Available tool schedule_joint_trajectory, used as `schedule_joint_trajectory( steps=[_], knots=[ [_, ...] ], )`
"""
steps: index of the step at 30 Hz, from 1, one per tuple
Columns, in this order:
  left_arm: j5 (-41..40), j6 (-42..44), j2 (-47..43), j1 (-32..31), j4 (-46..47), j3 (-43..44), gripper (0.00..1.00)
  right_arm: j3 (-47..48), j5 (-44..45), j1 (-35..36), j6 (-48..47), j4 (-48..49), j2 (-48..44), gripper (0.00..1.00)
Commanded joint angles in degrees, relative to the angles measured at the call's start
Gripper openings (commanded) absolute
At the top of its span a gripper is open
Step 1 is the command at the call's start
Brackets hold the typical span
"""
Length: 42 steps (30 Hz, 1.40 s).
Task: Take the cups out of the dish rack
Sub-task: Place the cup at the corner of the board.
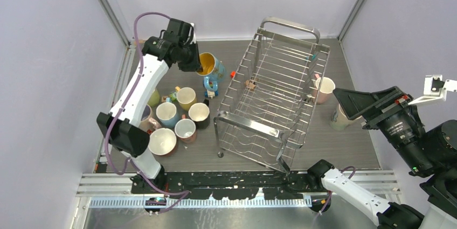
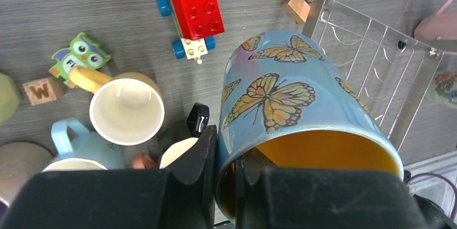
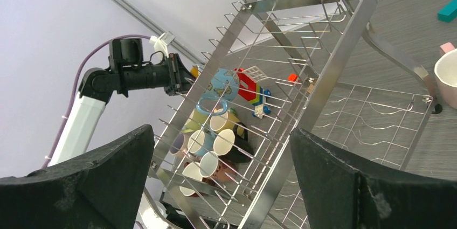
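Note:
My left gripper (image 1: 193,62) (image 2: 226,175) is shut on the rim of a light blue butterfly mug (image 1: 209,65) (image 2: 291,105) with a yellow inside, one finger inside and one outside. It holds the mug tilted above the table, left of the dish rack (image 1: 275,94) (image 2: 372,56) (image 3: 323,78). I see no mugs inside the rack. Several mugs (image 1: 183,116) (image 3: 215,143) stand grouped on the table left of the rack. A pink mug (image 1: 325,89) and a tan mug (image 1: 340,117) stand to its right. My right gripper (image 1: 372,105) (image 3: 223,186) is open and empty, right of the rack.
A red brick car (image 2: 191,8), an owl figure (image 2: 81,54) and a lettered wooden block (image 2: 42,90) lie among the mugs. A small tan block (image 1: 250,84) lies on the table beside the rack. Purple walls close the table on three sides.

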Motion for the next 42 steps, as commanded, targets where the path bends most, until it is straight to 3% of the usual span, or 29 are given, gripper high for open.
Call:
schedule_joint_trajectory(
  steps=[1, 19, 42],
  knots=[
    [6.5, 2.1, 0.8, -0.1, 2.1, 5.5, 0.0, 0.8, 1.6, 0.2, -0.8, -1.1, -0.5, 1.0],
    [5.6, 9.7, 7.2, -5.0, -3.5, 5.0, 0.0, -3.0, 1.5, 0.1, -0.3, -0.2, -2.0, 1.0],
    [0.9, 12.7, 18.1, -7.3, -0.7, 3.4, 0.0, -7.3, 2.2, 0.2, 0.4, -0.8, -4.6, 1.0]
  ],
)
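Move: To the left hand's right by about 8 cm, level with it and some 27 cm down, lies the bare table spot for the held butterfly cup. The rack's left side is about 15 cm right of the hand, level with it; the black cup stands 10 cm back and 1 cm left, the red toy truck 10 cm ahead and 2 cm right, roughly 23 cm down. From the right hand the spot is about 24 cm ahead, 33 cm left, 48 cm down. Sinking about 12 cm and easing some 4 cm to the right, the left hand lowers the butterfly cup, still pinched by its rim, towards the gap between the black cup and the rack. It dips back a couple of centimetres and comes forward again, while the wrist turns clockwise and tips farther down, about 15 degrees each. The empty right hand sinks about 4 cm, wide open. ##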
